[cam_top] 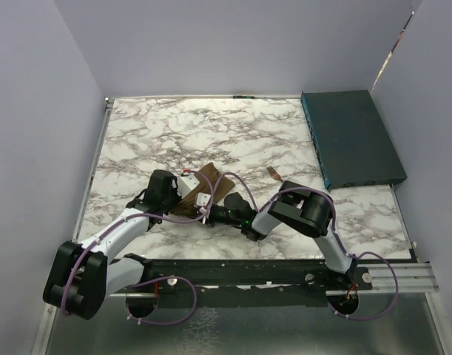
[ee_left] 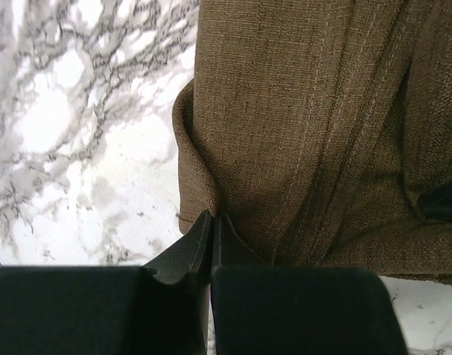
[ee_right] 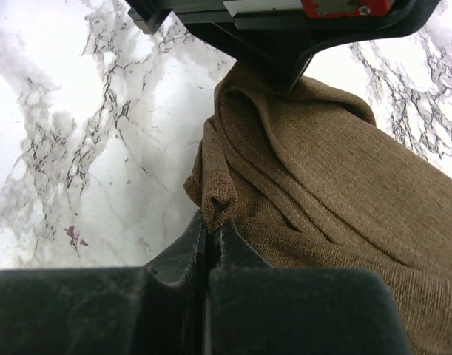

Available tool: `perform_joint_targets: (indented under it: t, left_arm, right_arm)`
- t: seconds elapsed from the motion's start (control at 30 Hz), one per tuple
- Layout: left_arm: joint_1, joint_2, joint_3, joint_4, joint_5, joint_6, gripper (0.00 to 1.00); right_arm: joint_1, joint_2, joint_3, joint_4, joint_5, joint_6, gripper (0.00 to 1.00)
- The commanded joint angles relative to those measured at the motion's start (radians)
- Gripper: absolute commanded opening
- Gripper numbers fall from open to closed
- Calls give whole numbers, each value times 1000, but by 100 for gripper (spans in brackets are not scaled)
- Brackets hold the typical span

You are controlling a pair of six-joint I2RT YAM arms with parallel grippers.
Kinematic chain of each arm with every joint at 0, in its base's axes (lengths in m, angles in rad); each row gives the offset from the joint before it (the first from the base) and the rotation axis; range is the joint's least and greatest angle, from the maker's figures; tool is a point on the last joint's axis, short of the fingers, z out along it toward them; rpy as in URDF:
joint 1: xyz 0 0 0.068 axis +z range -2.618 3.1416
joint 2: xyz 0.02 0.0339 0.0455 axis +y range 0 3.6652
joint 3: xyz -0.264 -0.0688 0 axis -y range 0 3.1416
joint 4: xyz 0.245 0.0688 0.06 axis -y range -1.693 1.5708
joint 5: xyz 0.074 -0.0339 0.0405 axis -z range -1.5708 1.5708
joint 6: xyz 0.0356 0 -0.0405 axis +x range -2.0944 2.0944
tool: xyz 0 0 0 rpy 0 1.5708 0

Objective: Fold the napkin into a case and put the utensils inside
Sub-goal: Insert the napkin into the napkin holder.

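Observation:
The brown napkin [cam_top: 213, 186] lies bunched in folds on the marble table [cam_top: 174, 133], between the two grippers. My left gripper [cam_top: 187, 194] is shut on the napkin's [ee_left: 307, 126] near edge, pinching the cloth beside a small rolled fold; its fingertips [ee_left: 203, 225] press together. My right gripper [cam_top: 206, 209] is shut on a puckered corner of the napkin [ee_right: 322, 192], its fingertips [ee_right: 196, 233] tight around the cloth. The left gripper's body [ee_right: 285, 29] hangs just beyond the cloth in the right wrist view. A thin copper fork [cam_top: 272, 174] lies on the marble to the right of the napkin.
A dark teal flat box [cam_top: 351, 137] sits at the back right, against the right wall. Lilac walls close the table on three sides. The arms' mounting rail [cam_top: 285, 272] runs along the near edge.

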Motion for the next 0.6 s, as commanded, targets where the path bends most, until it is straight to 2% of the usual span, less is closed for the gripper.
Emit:
perform_joint_targets:
  t: [0.0,0.23,0.43,0.57]
  left_arm:
    - [4,-27,-26,158,119,109,0]
    - [2,36,-30,263,298,355,0]
    - [-1,113,-5,296,376,383,0]
    - [-24,118,-20,331,386,363,0]
  right_arm:
    - [-8,-44,-17,-41,27,80,1]
    - [-37,-98,-101,23,26,173,1]
    - [-95,-152,-132,-5,-76,321,1]
    - [-121,-157,-84,-112,-149,367,1]
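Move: The folded napkin's middle lies about 4 cm ahead of the left hand and 9 cm to its right, roughly 1 cm lower; the left fingers already pinch its left edge. From the right hand, which already pinches the near end, the napkin's middle is some 7 cm ahead, 2 cm to the left and 1 cm down. The fork lies about 12 cm ahead of the right hand and 29 cm to its right, some 2 cm lower. No separate napkin holder can be seen. The napkin, still pinched by both closed grippers, is carried to the robot's right: the left hand swings it about 5 cm right and 3 cm forward, hopping slightly up and down again and turning some 25 degrees clockwise. The right hand keeps the near end and draws it about 4 cm right towards the fork side, then lifts nearly 2 cm, rolling about its fingers. ##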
